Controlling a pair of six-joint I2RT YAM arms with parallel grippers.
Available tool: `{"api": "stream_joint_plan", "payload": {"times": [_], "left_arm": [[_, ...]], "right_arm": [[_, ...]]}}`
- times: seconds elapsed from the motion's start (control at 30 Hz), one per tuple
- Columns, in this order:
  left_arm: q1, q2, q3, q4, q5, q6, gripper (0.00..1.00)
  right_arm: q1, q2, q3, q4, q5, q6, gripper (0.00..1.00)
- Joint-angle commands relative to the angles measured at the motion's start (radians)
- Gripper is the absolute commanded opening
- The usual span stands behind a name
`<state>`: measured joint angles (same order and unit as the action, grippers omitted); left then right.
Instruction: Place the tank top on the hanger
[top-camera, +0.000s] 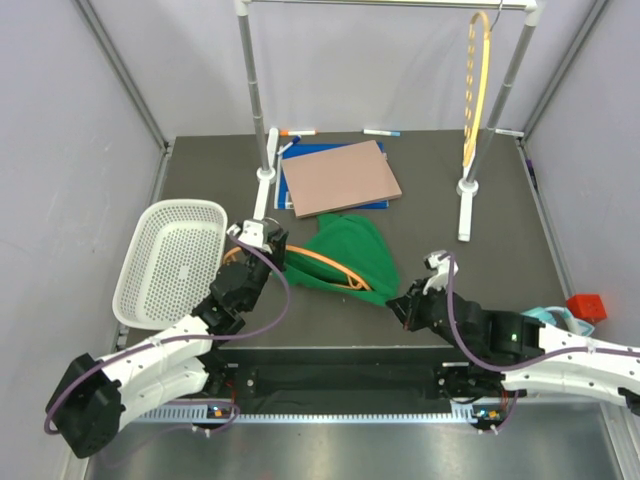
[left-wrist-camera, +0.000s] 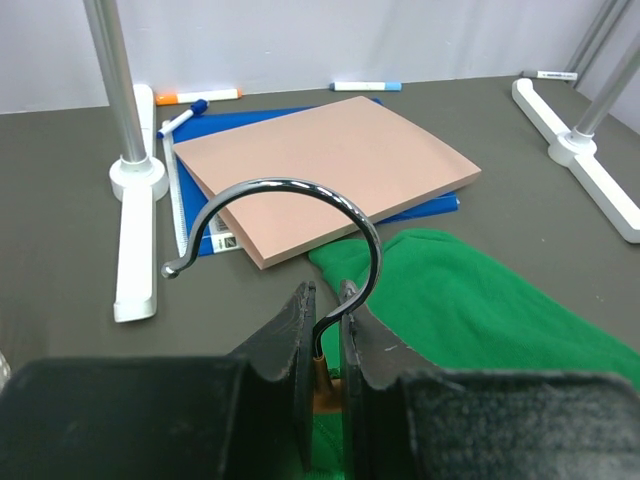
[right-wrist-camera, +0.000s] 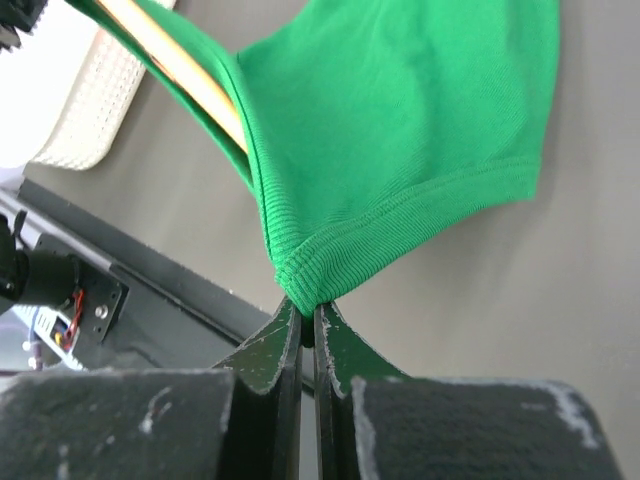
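Observation:
The green tank top (top-camera: 350, 255) lies bunched in the middle of the table, partly over the orange hanger (top-camera: 325, 267). My left gripper (top-camera: 277, 243) is shut on the hanger's neck just below its metal hook (left-wrist-camera: 290, 205), which curves up to the left in the left wrist view. The orange neck (left-wrist-camera: 328, 378) shows between the fingers. My right gripper (top-camera: 397, 303) is shut on the ribbed edge of the tank top (right-wrist-camera: 400, 130) at its near right corner. The hanger's orange arm (right-wrist-camera: 185, 70) runs inside the fabric.
A white mesh basket (top-camera: 170, 260) stands at the left. A brown board on a blue folder (top-camera: 340, 176) lies behind the tank top. A white rack (top-camera: 262, 120) holds a yellower hanger (top-camera: 477, 85). Markers (top-camera: 296, 133) lie at the back. A red block (top-camera: 586, 306) sits right.

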<state>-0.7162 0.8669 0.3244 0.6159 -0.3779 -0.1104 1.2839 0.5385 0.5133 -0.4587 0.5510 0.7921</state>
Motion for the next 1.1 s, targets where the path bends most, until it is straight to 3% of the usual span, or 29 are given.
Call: {"api": "stream_joint_plan", "payload": {"times": [0.0,0.57,1.07], "left_arm": [[0.008,0.007,0.007,0.107,0.040,-0.012,0.00],[0.006,0.001,0.005,0.102,0.069,-0.031,0.00],[0.006,0.007,0.010,0.100,0.106,-0.038,0.00]], "right_arm": [[-0.017,0.050,0.091,0.058,0.061,-0.079,0.00],[-0.118,0.310,0.166,0.321,-0.129,-0.205,0.00],[-0.135,0.552,0.289,0.495,-0.286,-0.268,0.00]]}}
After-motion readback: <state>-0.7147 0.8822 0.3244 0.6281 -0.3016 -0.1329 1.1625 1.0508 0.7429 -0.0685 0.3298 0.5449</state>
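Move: The right gripper already pinches the tank top's edge; the hanger's right end is about 5 cm to its left, 3 cm ahead and slightly lower. The hanger's neck, held by the left gripper, is roughly 21 cm left, 12 cm ahead and 4 cm higher. The tank top's middle spreads some 13 cm ahead, 9 cm left and 10 cm below; from the left gripper it is about 13 cm right, 3 cm ahead and 14 cm down. Keep the right gripper shut on the tank top's edge, lift a little and ease forward, then sweep it left for about 10 cm, over the hanger's right end and on towards the neck, climbing some 4 cm in all and turning about 10 degrees counter-clockwise. Hold the hanger by its neck with the left gripper, letting it drift barely a centimetre right. ##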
